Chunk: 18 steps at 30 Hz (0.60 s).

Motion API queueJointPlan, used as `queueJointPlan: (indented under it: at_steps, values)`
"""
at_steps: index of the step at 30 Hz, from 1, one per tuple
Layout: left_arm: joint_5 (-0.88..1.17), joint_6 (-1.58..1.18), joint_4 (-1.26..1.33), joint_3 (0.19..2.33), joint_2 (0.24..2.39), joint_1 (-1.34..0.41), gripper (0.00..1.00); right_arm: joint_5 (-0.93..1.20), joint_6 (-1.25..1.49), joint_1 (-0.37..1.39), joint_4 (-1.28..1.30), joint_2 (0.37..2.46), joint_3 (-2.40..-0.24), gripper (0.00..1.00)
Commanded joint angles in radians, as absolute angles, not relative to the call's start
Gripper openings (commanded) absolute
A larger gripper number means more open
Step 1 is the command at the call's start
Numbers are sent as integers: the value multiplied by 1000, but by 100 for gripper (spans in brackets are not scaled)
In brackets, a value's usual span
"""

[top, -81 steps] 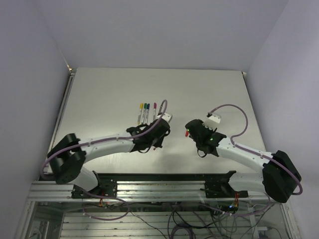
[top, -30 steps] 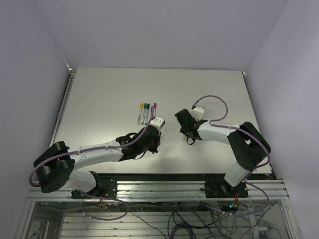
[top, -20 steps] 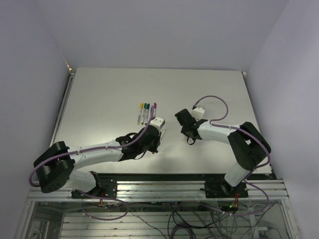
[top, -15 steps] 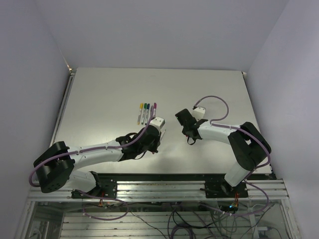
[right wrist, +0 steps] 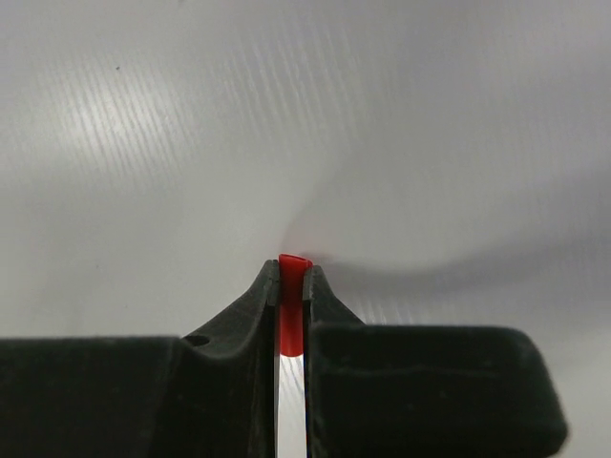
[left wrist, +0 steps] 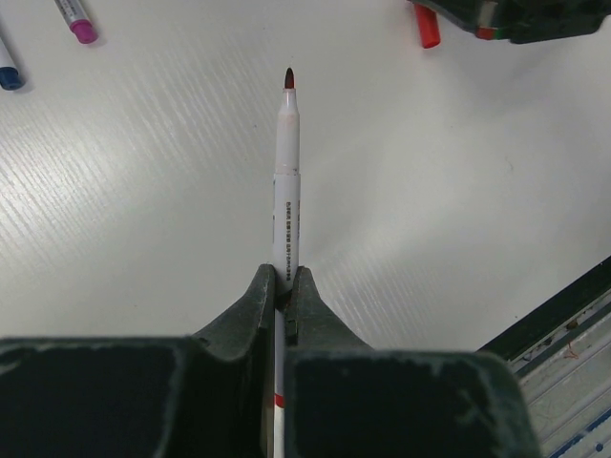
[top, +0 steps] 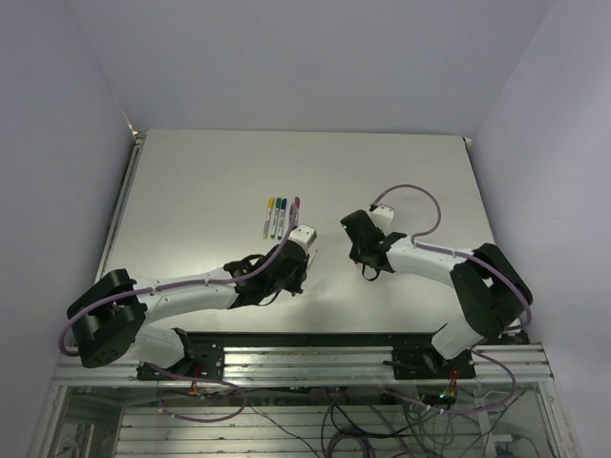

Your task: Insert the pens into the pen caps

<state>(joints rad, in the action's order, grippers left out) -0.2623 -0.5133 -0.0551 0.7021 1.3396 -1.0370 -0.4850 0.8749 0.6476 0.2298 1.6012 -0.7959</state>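
My left gripper (left wrist: 285, 277) is shut on a whitish pen (left wrist: 287, 172) whose dark red tip points away from me, just above the table. My right gripper (right wrist: 292, 272) is shut on the red pen cap (right wrist: 292, 288), whose open end peeks out past the fingertips. In the left wrist view that red cap (left wrist: 426, 27) sticks out of the right gripper at the top right, a short way from the pen tip. From above, the left gripper (top: 305, 256) and right gripper (top: 357, 256) face each other near the table's middle.
Several capped pens (top: 277, 218) lie side by side just beyond the left gripper, with yellow, green, blue and purple caps. The purple one (left wrist: 74, 21) and the blue one (left wrist: 8, 74) show at the upper left of the left wrist view. The table's front edge (left wrist: 563, 315) runs close by.
My right gripper's jaws have closed onto the red cap, and the right arm has shifted a little to the right. The left arm and its pen have stayed put over the last second.
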Motion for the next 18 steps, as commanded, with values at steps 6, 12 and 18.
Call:
queueJointPlan:
  at_steps: [6,12,18]
  values:
    - [-168,-541,157,692,1359,-1038,7,-463,748,649,81,1276,-690,0]
    - [-103,-553,320,659,1353,-1037,7,-441,720,649,-19,1094,-617,0]
    - [-32,-571,480,634,1354,-1037,7,-393,695,650,-194,947,-509,0]
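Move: The left hand, a little above the table, holds the open red pen; the red cap it is for lies about 10 cm ahead, 16 cm right and 7 cm lower. From the right hand, which already pinches that cap close to the table, the pen's middle is about 10 cm back, 16 cm left and 7 cm up. Of the finished pens, the magenta-capped one lies about 23 cm ahead of the left hand, 2 cm left; the blue-capped one is 3 cm farther left. Both are some 8 cm below it. The right hand keeps its pinch on the red cap and carries it almost straight up off the table, quickly, about 14 cm, tilting its fingers up by some 30 degrees so that they point flatter and a touch leftward. After a brief pause the left hand, still gripping the pen, swings about 5 cm right towards the cap while rising nearly 4 cm, and rolls some 15 to 20 degrees so that its fingers level out and aim more to the right. ##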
